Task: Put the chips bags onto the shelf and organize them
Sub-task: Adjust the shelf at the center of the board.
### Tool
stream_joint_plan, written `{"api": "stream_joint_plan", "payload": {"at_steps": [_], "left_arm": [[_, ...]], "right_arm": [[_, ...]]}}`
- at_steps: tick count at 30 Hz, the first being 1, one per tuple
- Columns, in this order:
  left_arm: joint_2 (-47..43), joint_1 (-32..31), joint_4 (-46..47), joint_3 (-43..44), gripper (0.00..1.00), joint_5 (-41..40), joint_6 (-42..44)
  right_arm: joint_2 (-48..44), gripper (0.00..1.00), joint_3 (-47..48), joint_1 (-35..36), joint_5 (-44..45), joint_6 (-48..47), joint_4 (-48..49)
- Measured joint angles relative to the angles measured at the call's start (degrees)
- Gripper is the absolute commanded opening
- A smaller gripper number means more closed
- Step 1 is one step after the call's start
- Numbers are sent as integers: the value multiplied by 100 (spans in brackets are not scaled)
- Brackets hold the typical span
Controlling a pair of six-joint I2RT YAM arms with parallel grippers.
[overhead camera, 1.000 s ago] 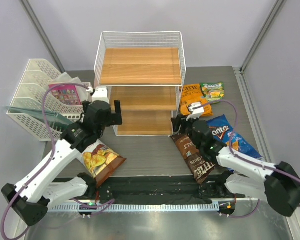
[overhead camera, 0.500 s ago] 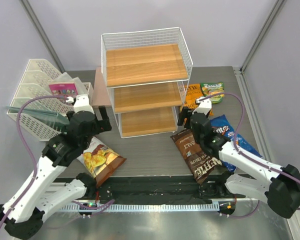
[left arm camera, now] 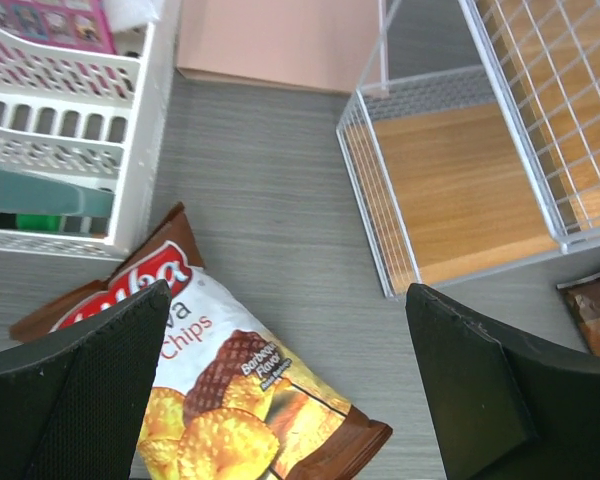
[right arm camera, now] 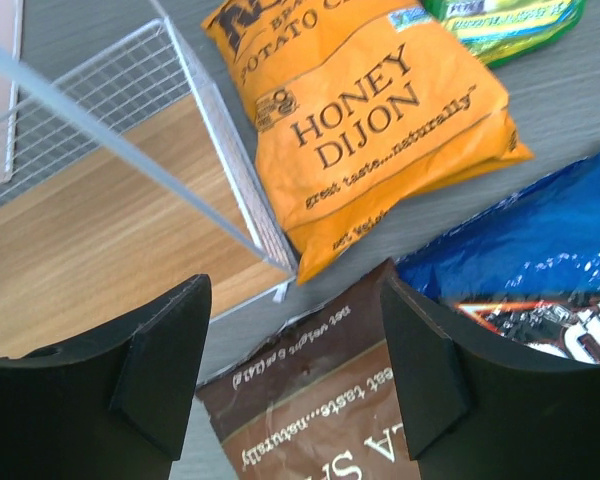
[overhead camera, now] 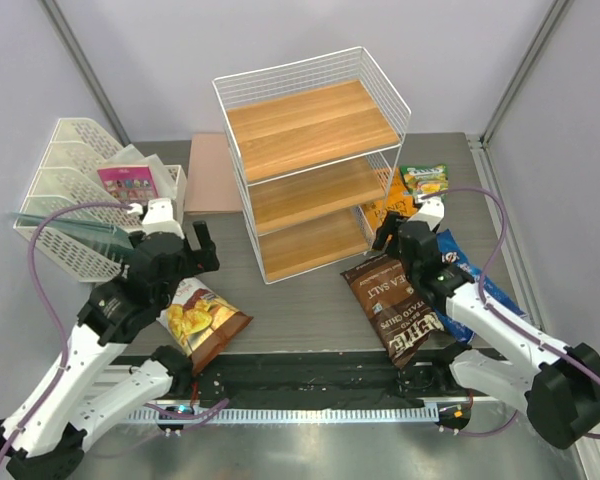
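The shelf (overhead camera: 310, 165), a white wire rack with wooden boards, stands mid-table, turned at an angle; its bottom board (left arm camera: 460, 195) and a corner (right arm camera: 100, 240) show in the wrist views. My left gripper (overhead camera: 183, 255) hangs open above the brown-white chips bag (overhead camera: 205, 322), which lies under the open jaws (left arm camera: 215, 375). My right gripper (overhead camera: 402, 236) is open over the top edge of the dark brown Sea Salt bag (overhead camera: 395, 305) (right arm camera: 320, 425). Right of the shelf lie the orange Honey Dijon bag (right arm camera: 370, 120), the blue Doritos bag (right arm camera: 540, 255) and the green-yellow bag (overhead camera: 424, 180).
A white plastic file tray (overhead camera: 75, 200) with a pink card packet (overhead camera: 128, 182) stands at the left, close to my left arm. A pink board (overhead camera: 212, 185) lies behind the shelf's left side. The table's right edge (overhead camera: 505, 220) runs near the Doritos bag.
The shelf has turned and slid right, its right end swinging away and its left end uncovering the pink board. My left gripper drew back toward the near left. The right gripper moved right and opened wider.
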Motion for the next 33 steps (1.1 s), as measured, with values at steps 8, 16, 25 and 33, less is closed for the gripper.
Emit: {"api": "stream_joint_plan", "payload": {"at_steps": [8, 16, 25, 33], "left_arm": [[66, 0, 352, -376, 100, 734, -129], [85, -140, 697, -549, 100, 1038, -210], [1344, -1128, 1419, -643, 100, 595, -278], [1543, -1169, 1958, -721, 100, -125, -269]], "right_arm": [[-400, 72, -142, 297, -531, 0, 2], [-1088, 72, -142, 699, -1049, -9, -153], [-1596, 73, 157, 708, -1213, -81, -765], [-1902, 74, 260, 708, -1224, -111, -960]]}}
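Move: The shelf stands askew, its middle about 23 cm to the right of the left hand, 12 cm ahead and 5 cm lower. The white chips bag lies some 7 cm behind and 23 cm below this hand, the basket roughly 19 cm left and 14 cm ahead. From the right hand the shelf's middle is about 19 cm left and 3 cm ahead; the orange chips bag is 10 cm ahead, the brown one 11 cm back, both low. The shelf's left side is what the open left hand closes in on, going about 10 cm right and 5 cm down, then slightly forward, its wrist turning clockwise and partly back. The right hand shifts back and left near the shelf's front right corner, then mostly rises, about 8 cm up in all, turning some 20 degrees counter-clockwise with its fingers still open. ##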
